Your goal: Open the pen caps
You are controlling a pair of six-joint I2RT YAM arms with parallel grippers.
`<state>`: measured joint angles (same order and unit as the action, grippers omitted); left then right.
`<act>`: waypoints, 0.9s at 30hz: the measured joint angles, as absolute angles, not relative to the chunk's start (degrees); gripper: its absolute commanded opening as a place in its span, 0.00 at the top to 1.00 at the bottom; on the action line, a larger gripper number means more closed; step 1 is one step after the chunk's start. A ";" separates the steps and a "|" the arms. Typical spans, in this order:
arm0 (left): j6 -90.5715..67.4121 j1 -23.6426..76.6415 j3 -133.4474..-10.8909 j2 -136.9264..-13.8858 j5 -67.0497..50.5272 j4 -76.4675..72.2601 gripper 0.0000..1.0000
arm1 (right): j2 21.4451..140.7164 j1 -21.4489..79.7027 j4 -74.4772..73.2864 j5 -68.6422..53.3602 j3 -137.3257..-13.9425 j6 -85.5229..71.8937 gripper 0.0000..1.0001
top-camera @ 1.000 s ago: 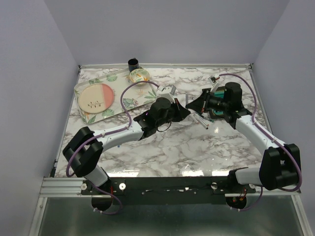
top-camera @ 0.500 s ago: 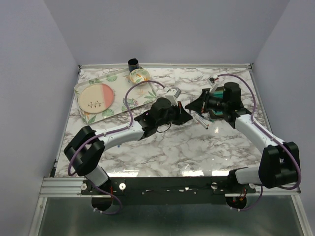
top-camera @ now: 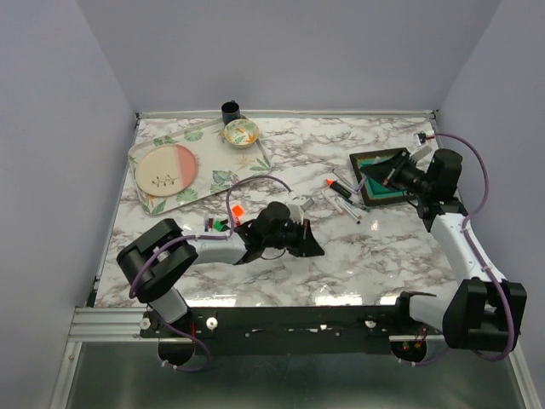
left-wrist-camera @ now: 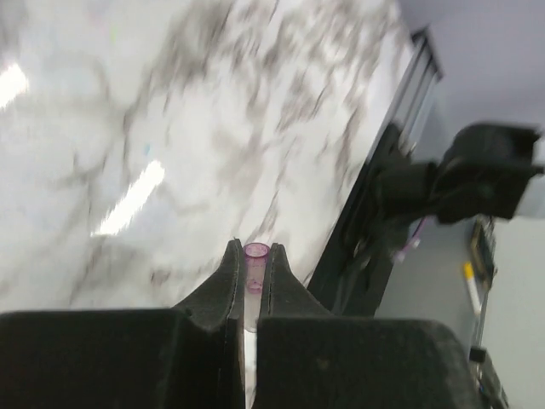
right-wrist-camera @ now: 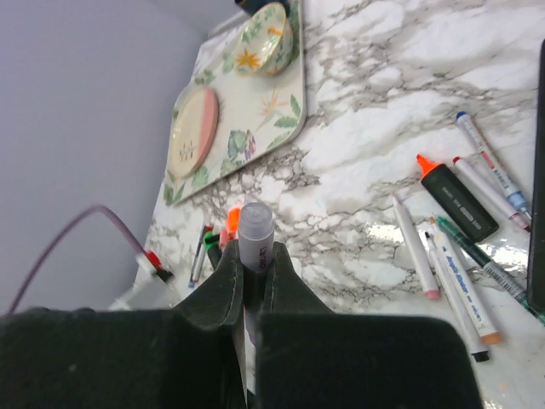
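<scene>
My left gripper [left-wrist-camera: 253,260] is shut on a small translucent purple pen cap [left-wrist-camera: 256,251], held above the marble near the table's front edge; in the top view this gripper [top-camera: 313,249] sits low at centre. My right gripper [right-wrist-camera: 254,256] is shut on a white pen with a lilac end [right-wrist-camera: 255,228], raised at the back right [top-camera: 393,175] over a dark tray. The two are well apart. Loose pens [top-camera: 347,203] lie between them, including a black highlighter with an orange tip [right-wrist-camera: 456,198]. Loose orange, green and red caps [top-camera: 225,220] lie left of the left gripper.
A dark tray with a teal inside [top-camera: 375,186] sits at the back right. A floral tray [top-camera: 204,179] at the back left holds a pink plate [top-camera: 166,169] and a small bowl [top-camera: 241,132]. A black cup [top-camera: 230,110] stands at the back edge.
The grippers, close together at the table's middle before, have drawn apart. The left one moved toward the front with the cap, the right one swung back to the right with the pen.
</scene>
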<state>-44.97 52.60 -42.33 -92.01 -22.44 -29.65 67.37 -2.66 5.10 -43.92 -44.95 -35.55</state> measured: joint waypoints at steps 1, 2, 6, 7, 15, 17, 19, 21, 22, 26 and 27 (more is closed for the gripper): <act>-44.80 52.99 -40.64 -92.55 -23.49 -27.70 1.00 | 67.37 -4.34 5.56 -42.61 -44.91 -36.03 1.00; -44.62 53.19 -39.81 -92.82 -24.10 -26.50 1.00 | 67.40 -4.73 6.00 -41.95 -44.91 -36.29 1.00; -43.42 53.65 -38.35 -91.92 -24.60 -22.90 1.00 | 68.79 -4.82 6.76 -41.36 -44.97 -35.31 1.00; -42.92 53.63 -38.35 -90.87 -23.66 -21.87 1.00 | 69.63 -4.82 6.70 -41.39 -45.19 -34.41 1.00; -40.60 49.52 -38.46 -78.39 -8.08 -10.37 1.00 | 89.06 -2.68 -9.98 -42.74 -61.63 -13.15 0.96; -40.25 47.55 -38.44 -76.12 -4.14 -7.35 1.00 | 94.04 -0.49 -15.35 -41.58 -66.43 -7.92 0.95; -39.81 45.56 -37.95 -74.08 0.10 -4.12 1.00 | 97.19 3.11 -20.60 -38.44 -69.71 -2.44 0.94; -39.44 44.34 -36.93 -72.12 3.14 -1.45 1.00 | 98.89 6.26 -24.10 -34.96 -71.75 1.72 0.93; -38.92 43.68 -36.14 -70.41 5.08 0.36 1.00 | 99.59 7.79 -25.50 -33.08 -72.60 3.81 0.93; -37.63 42.06 -34.30 -65.69 9.80 4.64 1.00 | 101.51 12.38 -30.09 -24.29 -74.98 10.81 0.91; -37.21 41.54 -34.00 -64.29 10.94 5.65 1.00 | 101.73 12.58 -30.55 -22.90 -75.13 11.75 0.89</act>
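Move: The right hand, holding a light marker, has the white markers about 6 cm ahead, 2 cm to its left and 22 cm below. The orange highlighter lies 11 cm ahead and 2 cm left; the green tray 14 cm ahead and 12 cm right, both similarly low. From the left hand, holding a small pinkish cap, the cap pile is some 17 cm ahead, 25 cm left and 12 cm down; the green highlighter lies 14 cm ahead and 27 cm left. The right fingers keep their grip on the marker and the left ones on the pinkish cap. The right hand sinks about 14 cm towards the white markers, easing forward, first slightly right and then left, while its fingertips swing downward. The left hand first dips down and back, then sweeps left and forward towards the cap pile, turning counter-clockwise with its fingers tipping downward. ##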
